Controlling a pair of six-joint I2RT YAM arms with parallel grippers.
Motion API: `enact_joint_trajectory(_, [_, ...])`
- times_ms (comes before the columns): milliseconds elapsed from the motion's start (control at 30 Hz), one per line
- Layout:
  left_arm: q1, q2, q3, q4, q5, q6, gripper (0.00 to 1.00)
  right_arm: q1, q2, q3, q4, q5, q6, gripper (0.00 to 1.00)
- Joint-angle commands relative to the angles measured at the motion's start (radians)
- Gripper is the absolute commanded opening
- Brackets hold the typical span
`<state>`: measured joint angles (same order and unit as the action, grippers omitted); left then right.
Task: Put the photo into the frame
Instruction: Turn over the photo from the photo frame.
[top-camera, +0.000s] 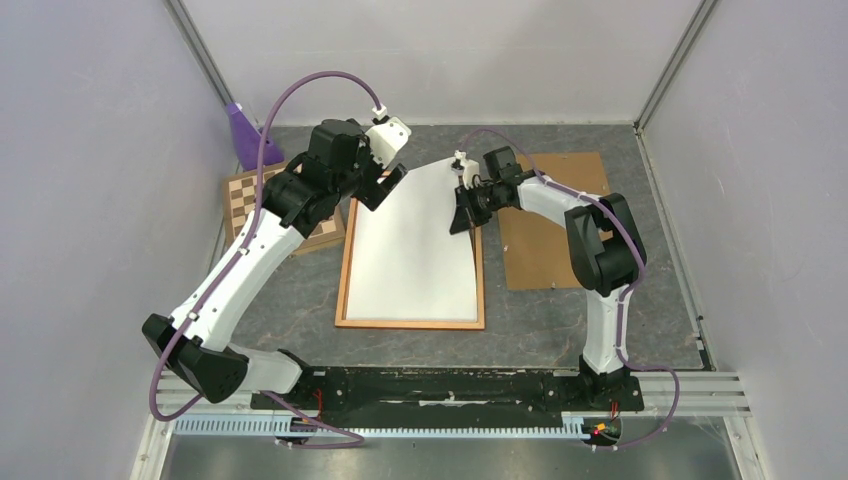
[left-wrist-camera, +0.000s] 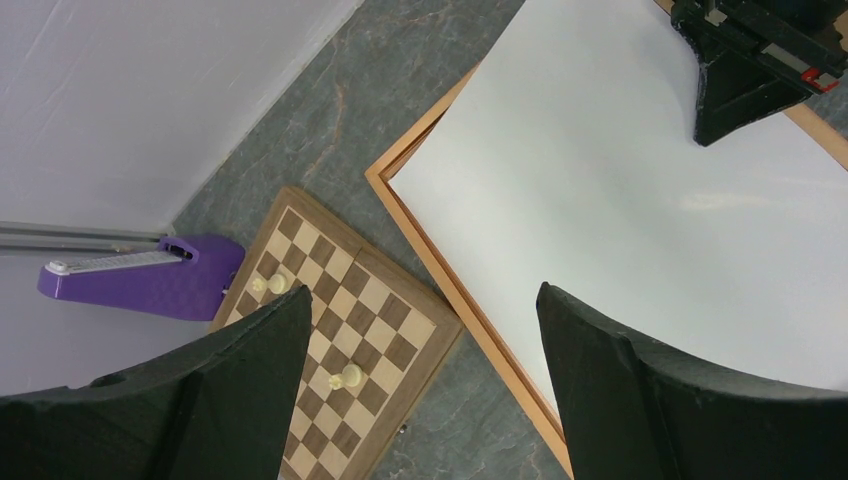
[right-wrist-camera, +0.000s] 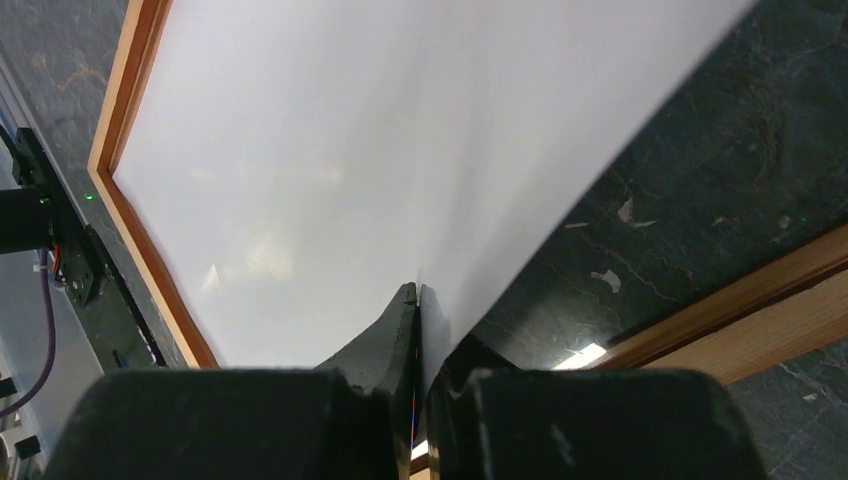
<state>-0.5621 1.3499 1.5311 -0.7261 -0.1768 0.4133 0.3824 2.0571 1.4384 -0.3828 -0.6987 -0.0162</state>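
Note:
The photo (top-camera: 410, 240) lies white back up inside the orange-brown frame (top-camera: 410, 323), and its far right part curls up off the frame. My right gripper (top-camera: 462, 215) is shut on that raised right edge. In the right wrist view the sheet (right-wrist-camera: 380, 150) runs between the closed fingertips of that gripper (right-wrist-camera: 418, 295), with the frame rail (right-wrist-camera: 125, 120) at the left. My left gripper (top-camera: 385, 185) hangs open over the frame's far left corner. In the left wrist view its jaws (left-wrist-camera: 425, 330) stand wide apart above the frame rail (left-wrist-camera: 440, 265) and hold nothing.
A chessboard (top-camera: 250, 200) with a few pale pieces (left-wrist-camera: 345, 378) lies left of the frame. A purple object (top-camera: 243, 135) stands by the far left wall. A brown hardboard panel (top-camera: 545, 240) lies right of the frame, under the right arm. Walls close in three sides.

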Motion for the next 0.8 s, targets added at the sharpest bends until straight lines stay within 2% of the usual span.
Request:
enact_joint_trajectory(0, [0.005,-0.003,-0.003,0.038,0.013,0.036,0.89,0.007,-0.001,0.034,0.022,0.008,0.015,0.07])
enact_joint_trajectory(233, [0.005,-0.009,-0.011,0.039,0.013,0.041,0.89,0.006,-0.023,0.005,0.049,0.046,0.042,0.07])
enact_joint_trajectory(333, [0.005,-0.011,-0.014,0.039,0.013,0.043,0.89,0.005,-0.035,-0.011,0.054,0.067,0.045,0.12])
enact_joint_trajectory(600, [0.005,-0.013,-0.018,0.039,0.015,0.045,0.90,0.006,-0.070,-0.040,0.056,0.112,0.039,0.47])
enact_joint_trajectory(767, [0.005,-0.016,-0.022,0.039,0.016,0.044,0.90,0.006,-0.087,-0.044,0.052,0.135,0.028,0.57])
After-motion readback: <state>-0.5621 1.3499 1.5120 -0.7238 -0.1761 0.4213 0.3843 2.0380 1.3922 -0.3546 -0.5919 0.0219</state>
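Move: The right hand still pinches the white-backed photo by its right edge, low over the frame. The frame's middle is about 8 cm left of this hand, 3 cm back and 3 cm below, its right rail some 5 cm to the right, level with the hand fore and aft, and the brown board's middle about 19 cm right, 3 cm ahead. For the waiting left hand, the frame's middle lies about 4 cm right, 1 cm back and 28 cm below. Holding the photo's right edge, the right hand first eases forward less than a centimetre, then sinks about 1.5 cm towards the frame while drawing roughly 1 cm to the right, towards the right rail, and slipping back a touch. As it goes down the fingers part from nearly shut to about half open, letting go of the edge, and the wrist turns a slight 5 degrees or so clockwise, leaving the open fingers low astride the photo's edge beside the rail. ##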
